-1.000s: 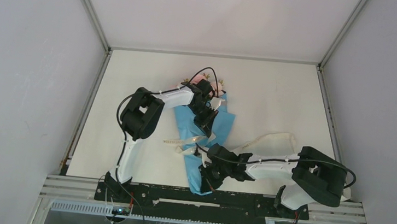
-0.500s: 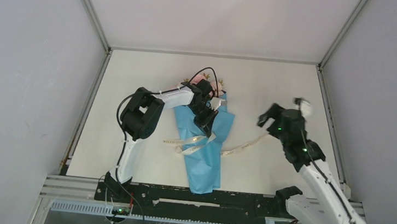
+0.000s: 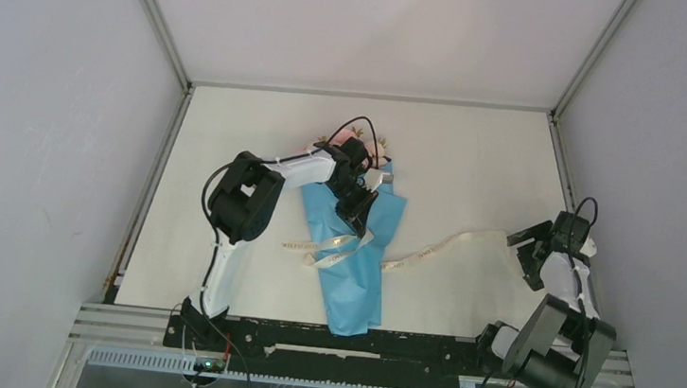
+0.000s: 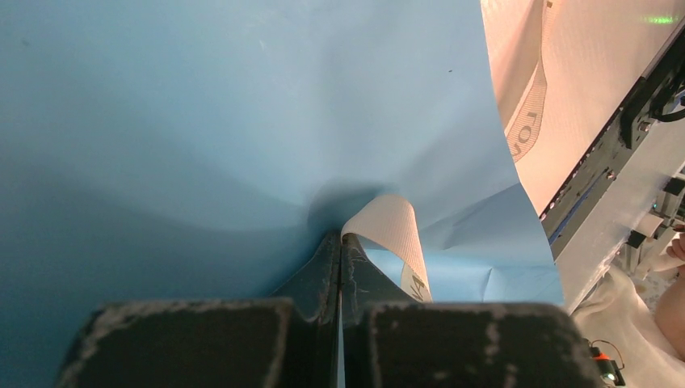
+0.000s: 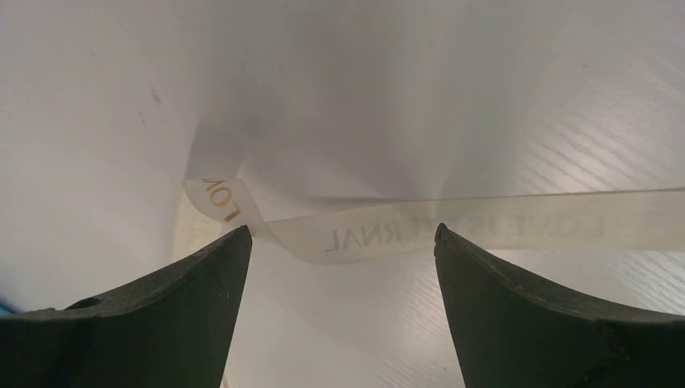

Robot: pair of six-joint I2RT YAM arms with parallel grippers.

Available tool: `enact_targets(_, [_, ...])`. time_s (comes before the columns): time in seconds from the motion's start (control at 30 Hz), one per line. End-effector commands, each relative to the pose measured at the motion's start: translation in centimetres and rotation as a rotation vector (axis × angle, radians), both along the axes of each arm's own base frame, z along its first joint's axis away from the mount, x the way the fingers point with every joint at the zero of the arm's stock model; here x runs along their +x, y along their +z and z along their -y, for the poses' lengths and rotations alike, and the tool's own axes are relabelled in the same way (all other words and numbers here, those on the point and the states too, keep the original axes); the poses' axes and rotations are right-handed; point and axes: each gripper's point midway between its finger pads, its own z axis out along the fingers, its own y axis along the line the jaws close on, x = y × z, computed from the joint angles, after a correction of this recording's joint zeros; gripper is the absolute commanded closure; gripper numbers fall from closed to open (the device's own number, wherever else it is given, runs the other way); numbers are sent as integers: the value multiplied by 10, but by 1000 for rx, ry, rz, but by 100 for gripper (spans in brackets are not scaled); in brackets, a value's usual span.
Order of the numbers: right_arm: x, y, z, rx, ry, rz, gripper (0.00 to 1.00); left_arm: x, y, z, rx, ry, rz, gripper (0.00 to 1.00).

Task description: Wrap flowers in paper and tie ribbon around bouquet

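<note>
The bouquet lies in the middle of the table, a light-blue paper point(image 3: 352, 285) cone with the pale pink flowers point(image 3: 330, 139) at its far end. My left gripper point(image 3: 360, 224) rests on the cone's middle. In the left wrist view the left gripper point(image 4: 340, 238) is shut, and a loop of the cream ribbon point(image 4: 394, 222) curls out from its tips over the paper point(image 4: 202, 121). The ribbon point(image 3: 439, 246) crosses the cone and trails right over the table. My right gripper point(image 3: 523, 252) stands open at its right end. In the right wrist view the ribbon point(image 5: 525, 222) lies flat just beyond the right gripper point(image 5: 341, 231), untouched.
Grey enclosure walls surround the white table point(image 3: 476, 159). A black rail point(image 3: 354, 342) with both arm bases runs along the near edge. The right arm is folded back close to the right wall.
The right arm swung from the cone's near end out to the right, opened over the ribbon, which already lay stretched to the right. The left arm stayed still.
</note>
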Motion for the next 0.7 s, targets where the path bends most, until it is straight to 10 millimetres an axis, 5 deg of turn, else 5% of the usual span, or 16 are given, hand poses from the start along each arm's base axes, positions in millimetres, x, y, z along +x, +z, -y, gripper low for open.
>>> enact_targets(0.0, [18,-6,1,-6,79,28,8,21,-5,-8,51,-15,135,100])
enact_targets(0.23, [24,-31,-9,57,100,-24,12,21,-5,-9,56,-15,138,100])
enact_targets(0.4, [35,-29,-29,67,217,-21,30,22,-3,-8,50,-15,143,100])
enact_targets(0.57, [44,-32,-63,80,395,-89,39,23,-1,-8,48,-15,145,100])
enact_targets(0.67, [50,-33,-80,109,470,-100,59,22,0,-8,48,-19,148,100])
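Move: The ribbon's folded bend, on the table, lies about 6 cm ahead of the right hand, 5 cm to its left and 3 cm below it. The paper-wrapped bouquet's middle lies level with that hand but some 37 cm to its left; the ribbon's loose end is beyond it, about 47 cm left and 2 cm back. From the left hand, that bend is roughly 30 cm to the right and 3 cm farther out. The ribbon's folded bend ends up between the right fingertips: the wide-open hand first drops about 2 cm, slides forward low over the table, then swings left towards the bend, some 6 cm forward and 5 cm left in all. Its wrist turns some 20 degrees counter-clockwise while the fingers close to about half open. The left hand stays still, shut on the ribbon over the paper. ##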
